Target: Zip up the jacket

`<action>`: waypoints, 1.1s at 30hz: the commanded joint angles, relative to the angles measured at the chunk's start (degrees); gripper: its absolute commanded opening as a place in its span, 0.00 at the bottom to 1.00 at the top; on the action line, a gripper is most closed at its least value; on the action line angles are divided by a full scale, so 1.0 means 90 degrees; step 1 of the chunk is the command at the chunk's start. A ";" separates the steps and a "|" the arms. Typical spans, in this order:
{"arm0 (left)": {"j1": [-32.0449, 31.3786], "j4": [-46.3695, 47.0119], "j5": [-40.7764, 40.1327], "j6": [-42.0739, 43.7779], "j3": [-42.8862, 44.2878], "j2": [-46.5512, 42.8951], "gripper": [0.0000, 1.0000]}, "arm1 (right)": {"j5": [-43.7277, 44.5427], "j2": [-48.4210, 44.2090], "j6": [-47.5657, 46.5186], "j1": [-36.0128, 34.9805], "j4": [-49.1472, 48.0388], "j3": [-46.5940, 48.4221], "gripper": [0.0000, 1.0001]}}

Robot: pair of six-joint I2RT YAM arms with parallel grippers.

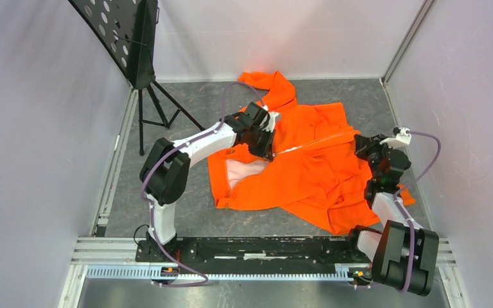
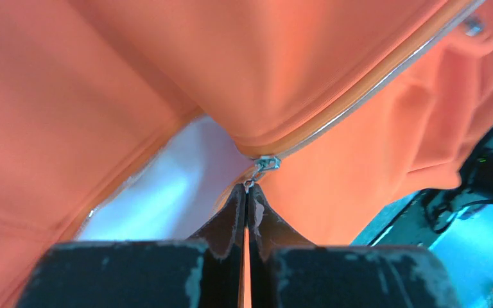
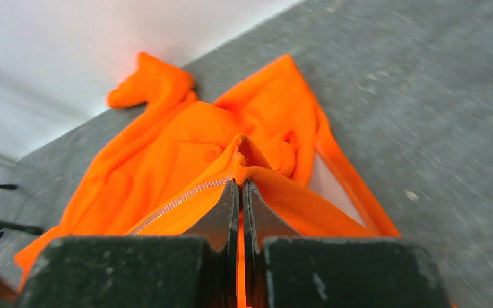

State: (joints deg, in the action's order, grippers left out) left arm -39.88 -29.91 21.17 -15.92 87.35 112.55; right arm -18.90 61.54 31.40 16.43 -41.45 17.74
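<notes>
The bright orange jacket (image 1: 308,170) lies spread on the grey table, and its pale lining (image 1: 241,172) shows where the front hangs apart. My left gripper (image 1: 268,149) hovers over the jacket's left part. In the left wrist view that gripper (image 2: 248,189) is shut on the small metal zipper pull, just below the slider (image 2: 266,163). A joined zipper line (image 2: 372,90) runs from the slider up to the right. My right gripper (image 1: 361,142) is at the other end of that taut line. There it (image 3: 240,185) is shut on the orange fabric beside the zipper teeth (image 3: 180,202).
A black music stand (image 1: 131,38) on tripod legs stands at the back left. White walls close in the table on three sides. A metal rail (image 1: 263,247) runs along the near edge between the arm bases.
</notes>
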 commanded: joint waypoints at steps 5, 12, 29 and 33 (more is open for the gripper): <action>0.0075 -0.0342 -0.1829 0.0163 -0.1387 -0.1053 0.02 | 0.1470 0.0100 -0.0501 0.0583 0.0621 -0.0180 0.00; 0.0095 -0.0922 -0.2794 0.0421 -0.1664 -0.1468 0.02 | 0.1592 0.0393 -0.0720 0.0654 0.0670 -0.0059 0.00; 0.0381 -0.1589 -0.4297 0.0513 -0.2824 -0.2826 0.02 | 0.1802 0.0819 -0.1141 0.0987 0.0769 0.0399 0.00; 0.0463 -0.1584 -0.4525 0.0568 -0.3064 -0.2884 0.02 | 0.1649 0.0941 -0.1226 0.0980 0.0641 0.0369 0.00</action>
State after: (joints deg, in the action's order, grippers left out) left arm -36.73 -41.06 -14.11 -13.76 61.43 88.79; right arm -6.66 68.99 22.98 24.14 -31.27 19.38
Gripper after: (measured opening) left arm 0.043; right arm 0.010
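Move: The zip slider hangs by its pull in the left fingertips. The zip's left end, where it is taken, lies some 19 cm left of that hand, 5 cm back and roughly 4 cm lower. The still-open pale lining is about 9 cm left, 5 cm back and 6 cm below. The right hand already pinches the zip's other end; from it the left end lies about 48 cm left, 8 cm back and 12 cm down. The zip slider, kept pinched by its pull, is drawn about 20 cm left and slightly back by the left hand, dipping, rising, then dipping again along the open stretch to the zip's left end, while the wrist swings the fingers from slanting right to nearly straight down. The right hand keeps its pinch on the other end, moving right and down some 8 cm each, tipping its fingers downward and turning clockwise. ##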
